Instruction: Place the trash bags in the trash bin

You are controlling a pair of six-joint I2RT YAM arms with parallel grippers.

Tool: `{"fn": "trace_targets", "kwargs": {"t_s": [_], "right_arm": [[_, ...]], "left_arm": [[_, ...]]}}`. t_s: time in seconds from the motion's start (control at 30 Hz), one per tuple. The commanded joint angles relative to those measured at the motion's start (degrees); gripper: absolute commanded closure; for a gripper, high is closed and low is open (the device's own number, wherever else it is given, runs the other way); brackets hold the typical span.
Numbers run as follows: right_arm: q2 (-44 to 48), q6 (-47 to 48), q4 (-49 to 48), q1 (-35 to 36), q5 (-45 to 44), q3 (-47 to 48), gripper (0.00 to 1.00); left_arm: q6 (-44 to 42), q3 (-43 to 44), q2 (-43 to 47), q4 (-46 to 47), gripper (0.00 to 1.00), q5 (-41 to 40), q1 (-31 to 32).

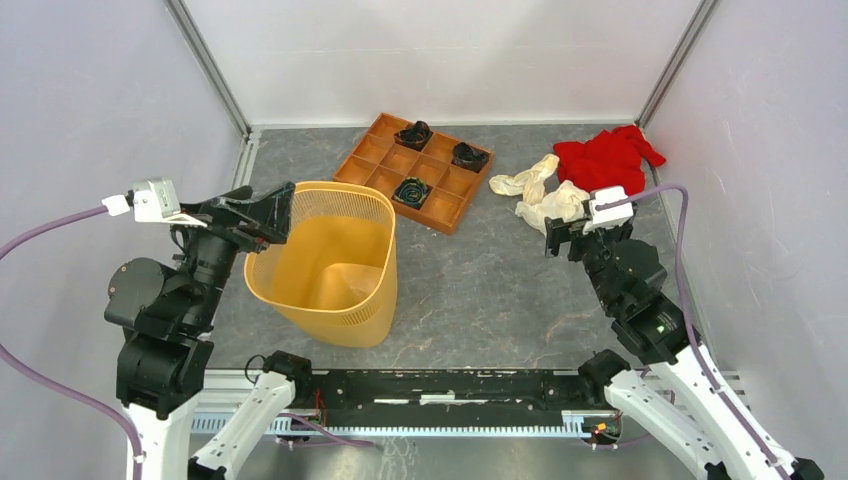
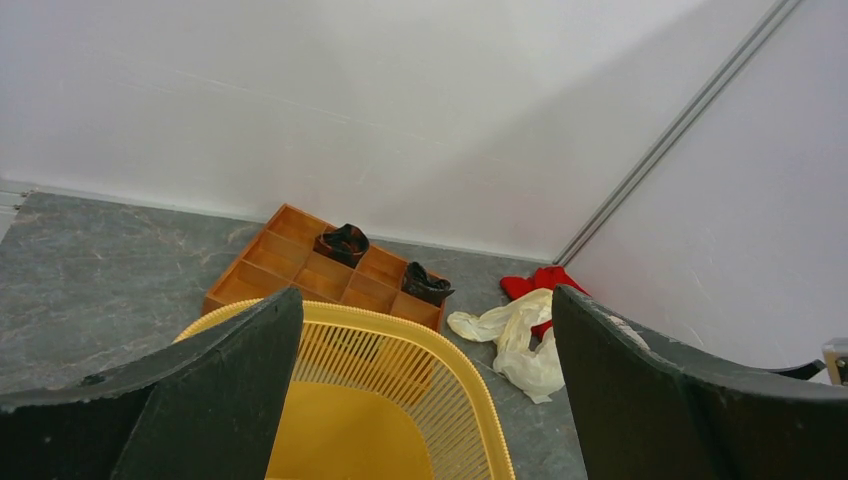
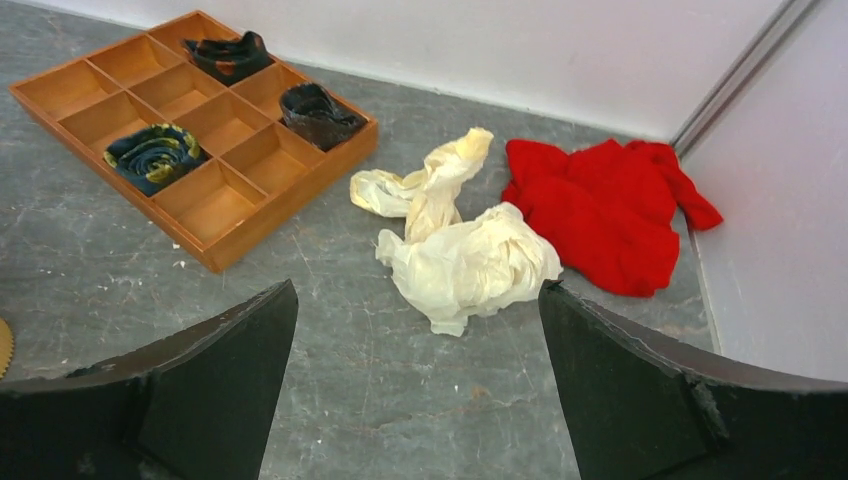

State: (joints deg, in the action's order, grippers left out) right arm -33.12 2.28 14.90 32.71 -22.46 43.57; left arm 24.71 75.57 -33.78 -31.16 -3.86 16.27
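The trash bags [image 1: 540, 195] lie crumpled, cream-white, on the table at the back right, beside the red cloth; they also show in the left wrist view [image 2: 520, 345] and the right wrist view [image 3: 465, 255]. The yellow trash bin [image 1: 330, 260] stands upright at the left; its rim shows in the left wrist view [image 2: 400, 330]. My left gripper [image 1: 272, 215] is open and empty over the bin's left rim [image 2: 425, 300]. My right gripper [image 1: 565, 238] is open and empty, just in front of the bags and above the table [image 3: 415, 290].
A red cloth [image 1: 605, 158] lies at the back right corner, touching the bags [image 3: 600, 205]. A brown compartmented wooden tray [image 1: 375, 160] with dark rolled items stands behind the bin [image 3: 215, 205]. White walls close in the back and both sides.
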Motion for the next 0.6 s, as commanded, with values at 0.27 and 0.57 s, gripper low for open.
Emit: {"fn": "trace_targets", "kwargs": {"t_s": [0.27, 0.57], "right_arm": [[3.97, -9.73, -5.04, -5.78, 11.83, -9.16, 0.02], [-5.98, -16.54, -15.90, -2.39, 37.28, -17.33, 0.02]], "left_arm": [[-1.27, -0.01, -1.66, -0.27, 0.00, 2.33, 1.12], [-2.27, -2.23, -1.67, -1.51, 0.00, 4.34, 1.28]]}}
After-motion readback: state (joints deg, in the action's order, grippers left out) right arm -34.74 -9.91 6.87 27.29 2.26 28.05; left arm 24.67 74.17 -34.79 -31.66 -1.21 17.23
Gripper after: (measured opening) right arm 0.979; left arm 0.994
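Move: The pale, crumpled trash bags lie about 21 cm ahead of my right hand, some 3 cm to its right and 24 cm below. From that hand, the red cloth is about 30 cm ahead and 19 cm right, and the wooden tray about 27 cm ahead and 27 cm left, both some 25 cm below. The yellow bin's middle is 40 cm left, 3 cm back and 12 cm lower. From my left hand the bags are about 25 cm ahead, 46 cm right and 43 cm below. I sink my empty right hand about 10 cm towards the bare table short of the trash bags, drifting slightly right at first, then sweeping about 6 cm left towards the bin's side. As it speeds up I turn it counter-clockwise and tip its fingers down, each some 15 degrees, its left side rising a little; the fingers stay wide open. My open left hand eases only a couple of centimetres down and right above the bin. ##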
